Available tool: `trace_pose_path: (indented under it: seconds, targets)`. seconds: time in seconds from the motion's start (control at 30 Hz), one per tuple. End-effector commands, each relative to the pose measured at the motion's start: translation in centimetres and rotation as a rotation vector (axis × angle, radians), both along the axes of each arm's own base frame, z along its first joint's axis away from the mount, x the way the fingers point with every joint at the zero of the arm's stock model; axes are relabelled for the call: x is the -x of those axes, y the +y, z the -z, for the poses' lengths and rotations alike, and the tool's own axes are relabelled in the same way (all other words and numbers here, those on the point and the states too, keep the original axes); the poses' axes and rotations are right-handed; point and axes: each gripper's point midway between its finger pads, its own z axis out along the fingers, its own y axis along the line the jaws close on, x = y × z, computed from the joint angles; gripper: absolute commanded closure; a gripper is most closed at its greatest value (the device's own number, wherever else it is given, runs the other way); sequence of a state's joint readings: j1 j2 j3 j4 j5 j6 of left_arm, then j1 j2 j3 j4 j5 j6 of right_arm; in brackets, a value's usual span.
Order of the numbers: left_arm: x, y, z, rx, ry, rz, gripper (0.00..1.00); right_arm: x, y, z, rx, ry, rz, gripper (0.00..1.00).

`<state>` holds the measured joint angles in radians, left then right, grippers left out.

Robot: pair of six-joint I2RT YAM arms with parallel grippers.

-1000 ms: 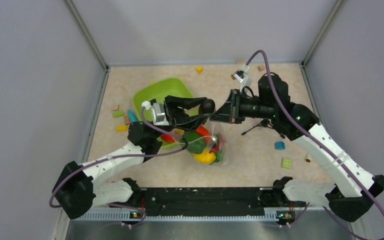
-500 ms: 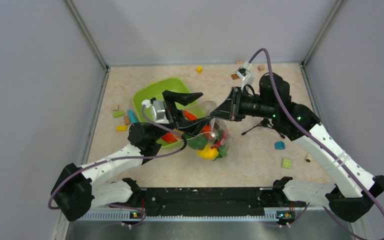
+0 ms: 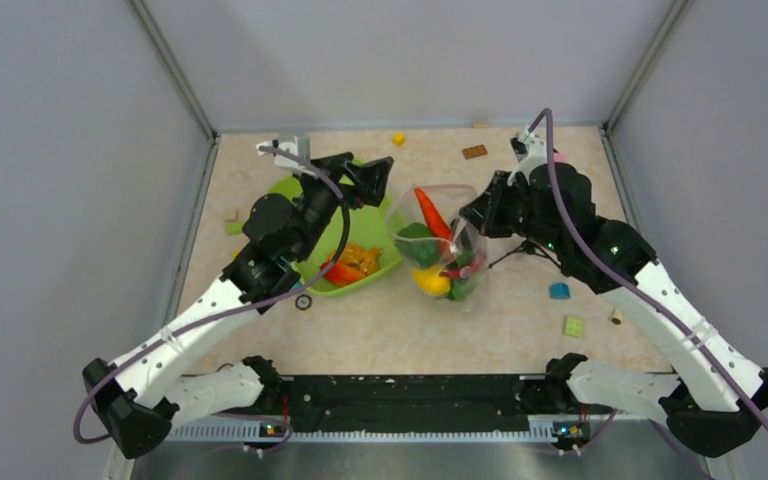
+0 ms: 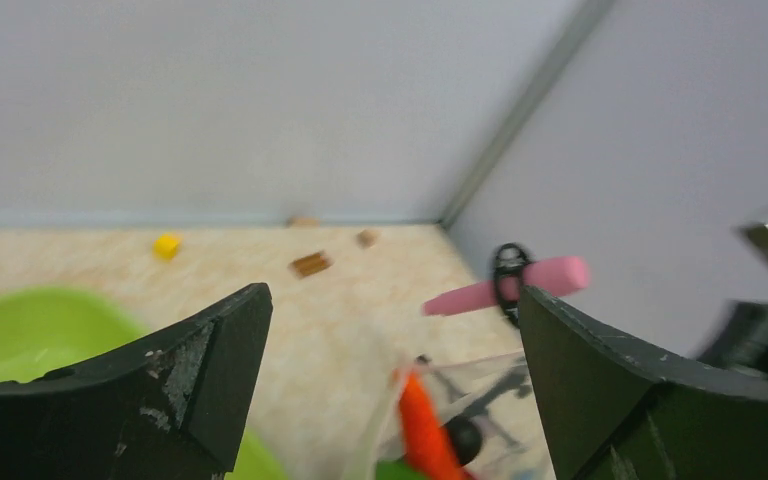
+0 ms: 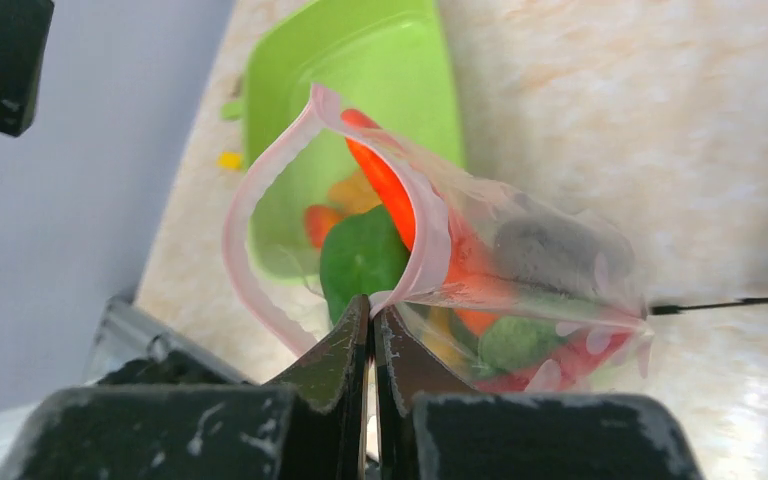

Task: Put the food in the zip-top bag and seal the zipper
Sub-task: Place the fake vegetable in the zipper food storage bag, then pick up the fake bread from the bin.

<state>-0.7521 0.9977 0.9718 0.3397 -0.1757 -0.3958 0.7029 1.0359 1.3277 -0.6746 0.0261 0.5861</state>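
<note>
The clear zip-top bag (image 3: pixel 447 262) stands on the table right of the tray, mouth up and gaping. Through it show an orange carrot (image 3: pixel 430 212), a green pepper (image 3: pixel 418 246) and a yellow lemon (image 3: pixel 430 281). My right gripper (image 3: pixel 476 212) is shut on the pinkish zipper (image 5: pixel 430 230) at the near rim of the mouth, seen close in the right wrist view with my right gripper (image 5: pixel 372 306) pinching the strip. A dark eggplant (image 5: pixel 552 250) lies deeper in the bag. My left gripper (image 3: pixel 368 176) hangs open and empty over the tray, left of the bag.
The lime-green tray (image 3: pixel 305 186) holds orange and red food (image 3: pixel 345 265). Loose blocks lie about: yellow (image 3: pixel 398 138), brown (image 3: pixel 474 151), blue (image 3: pixel 559 291), green (image 3: pixel 573 326). A small black stand (image 3: pixel 525 250) sits by the bag. Grey walls close in three sides.
My left gripper opened, let a dark piece drop into the bag, then drew back up and left over the tray. My right gripper carried the bag's mouth rightward and farther back.
</note>
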Motion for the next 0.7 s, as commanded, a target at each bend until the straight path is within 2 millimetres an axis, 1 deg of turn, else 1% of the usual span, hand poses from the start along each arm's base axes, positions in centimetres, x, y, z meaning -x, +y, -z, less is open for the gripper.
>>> trace_pose_path:
  seconds: [0.0, 0.03, 0.13, 0.2, 0.27, 0.33, 0.4, 0.47, 0.57, 0.67]
  targets:
    - [-5.4, 5.9, 8.6, -0.135, 0.389, -0.405, 0.02, -1.9, -4.7, -1.1, 0.11, -0.134, 0.207, 1.0]
    - [-6.2, 6.7, 9.8, -0.138, 0.45, -0.426, 0.02, -1.9, -5.1, -0.8, 0.126, -0.138, 0.221, 1.0]
    - [-7.9, 8.2, 14.2, -0.114, 0.6, -0.393, 0.02, -1.9, -6.0, 0.0, 0.166, -0.171, 0.235, 1.0]
    - [-8.5, 9.3, 17.3, -0.118, 0.676, -0.419, 0.02, -2.2, -6.6, 0.8, 0.19, -0.193, 0.259, 1.0]
    - [-8.4, 10.2, 20.1, -0.153, 0.741, -0.469, 0.02, -2.8, -6.9, 1.6, 0.215, -0.213, 0.277, 1.0]
    - [-7.8, 10.8, 22.9, -0.175, 0.828, -0.502, 0.02, -3.2, -7.1, 2.3, 0.244, -0.222, 0.288, 1.0]
    - [-6.8, 10.6, 25.5, -0.19, 0.91, -0.491, 0.03, -3.6, -7.2, 2.8, 0.259, -0.229, 0.3, 1.0]
    - [-5.6, 10.3, 27.7, -0.205, 0.984, -0.464, 0.05, -3.8, -7.0, 3.0, 0.252, -0.242, 0.302, 1.0]
    - [-3.9, 10.0, 29.9, -0.224, 1.083, -0.432, 0.06, -3.9, -6.2, 2.8, 0.228, -0.274, 0.266, 1.0]
    - [-2.5, 10.0, 31.4, -0.268, 1.156, -0.412, 0.06, -3.9, -6.2, 2.4, 0.212, -0.294, 0.268, 1.0]
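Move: From the left gripper, the red mango in the green tray lies about 12 cm to the left, roughly level fore and aft, and some 39 cm below. The orange ginger-like piece is about 8 cm left and 5 cm ahead, equally low. The open mouth of the bag is some 9 cm to its right, about 1 cm back and 12 cm lower. From the right gripper, the mango is about 28 cm left, 2 cm ahead and 30 cm down. Bring the open, empty left gripper away from the bag and down about 30 cm over the mango and orange piece, swinging some 10 cm left, first forward, then back about 5 cm, while tipping the fingers down some 60 degrees. With the right, keep the bag's rim pinched and carry it about 6 cm right and 5 cm down, slightly forward, turning it a little clockwise. ##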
